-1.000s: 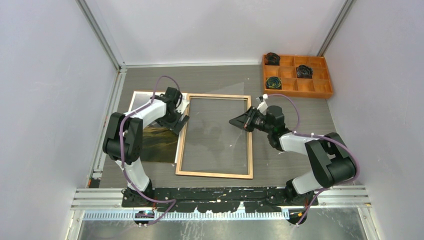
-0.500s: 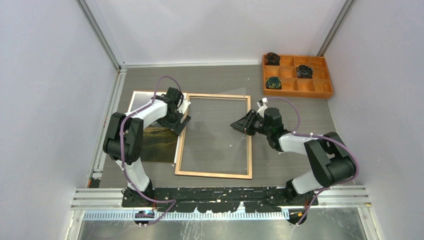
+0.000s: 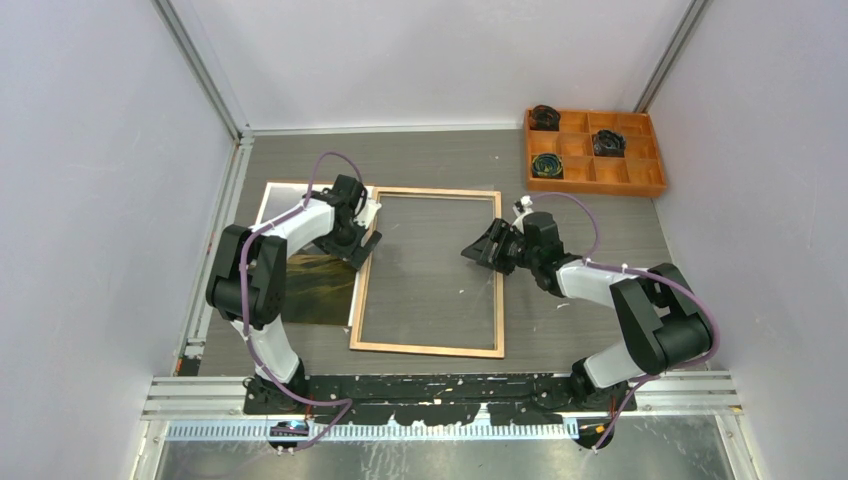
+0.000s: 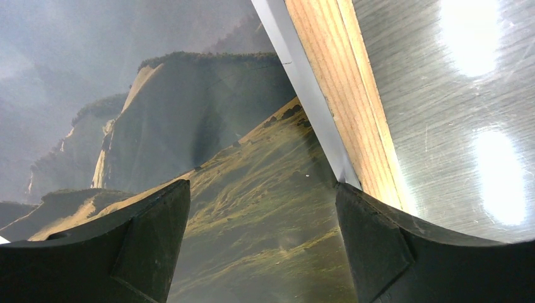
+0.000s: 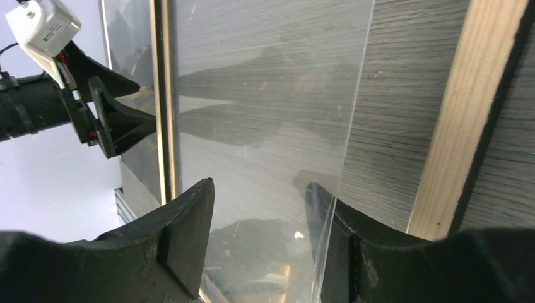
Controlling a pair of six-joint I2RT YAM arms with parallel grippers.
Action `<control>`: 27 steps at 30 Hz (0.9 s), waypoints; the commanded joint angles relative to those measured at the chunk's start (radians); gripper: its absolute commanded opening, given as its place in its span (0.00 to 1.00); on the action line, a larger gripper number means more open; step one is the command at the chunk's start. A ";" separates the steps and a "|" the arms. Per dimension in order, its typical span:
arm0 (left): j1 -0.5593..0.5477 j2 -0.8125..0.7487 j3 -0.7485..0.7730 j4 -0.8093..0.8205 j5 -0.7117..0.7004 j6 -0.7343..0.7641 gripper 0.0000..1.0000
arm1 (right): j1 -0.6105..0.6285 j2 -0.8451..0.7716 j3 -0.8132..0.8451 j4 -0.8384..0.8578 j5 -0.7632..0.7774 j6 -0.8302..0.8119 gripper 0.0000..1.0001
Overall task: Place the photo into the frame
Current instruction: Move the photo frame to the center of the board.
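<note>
The frame (image 3: 428, 348) lies flat mid-table, wood-coloured back up, its clear pane (image 3: 430, 265) inside it. The photo (image 3: 315, 285), a dark hill landscape, lies left of the frame, its right edge tucked under the frame's left rail. My left gripper (image 3: 360, 245) is open over that edge; in the left wrist view its fingers straddle the photo (image 4: 240, 189) beside the wooden rail (image 4: 340, 107). My right gripper (image 3: 478, 248) is at the frame's right side, open. In the right wrist view the pane's (image 5: 252, 95) free edge runs between its fingers (image 5: 189, 233), short of the rail (image 5: 467, 120).
An orange compartment tray (image 3: 655, 185) holding dark coiled items sits at the back right. White walls close in the table on the left, right and back. Both arm bases stand at the near edge.
My right gripper has gone from nearly shut on the pane's edge to open, and the lifted pane has come down towards the frame. The left arm has not moved.
</note>
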 commanded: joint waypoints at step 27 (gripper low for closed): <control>-0.009 -0.001 -0.016 0.022 0.021 0.002 0.87 | 0.070 -0.086 0.222 -0.504 0.351 -0.281 0.84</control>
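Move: The photo frame's right rail passes about 5 cm to the right of the right hand, level with it fore and aft and some 6 cm below. The tilted clear sheet, its edge between those fingers, is centred about 8 cm left and 3 cm back, some 5 cm lower; the frame's left rail lies roughly 20 cm left. From the left hand the right rail is about 28 cm right. Opening wider, the right hand moves about 3 cm right and down towards the rail, fingers dipping 20 degrees. ##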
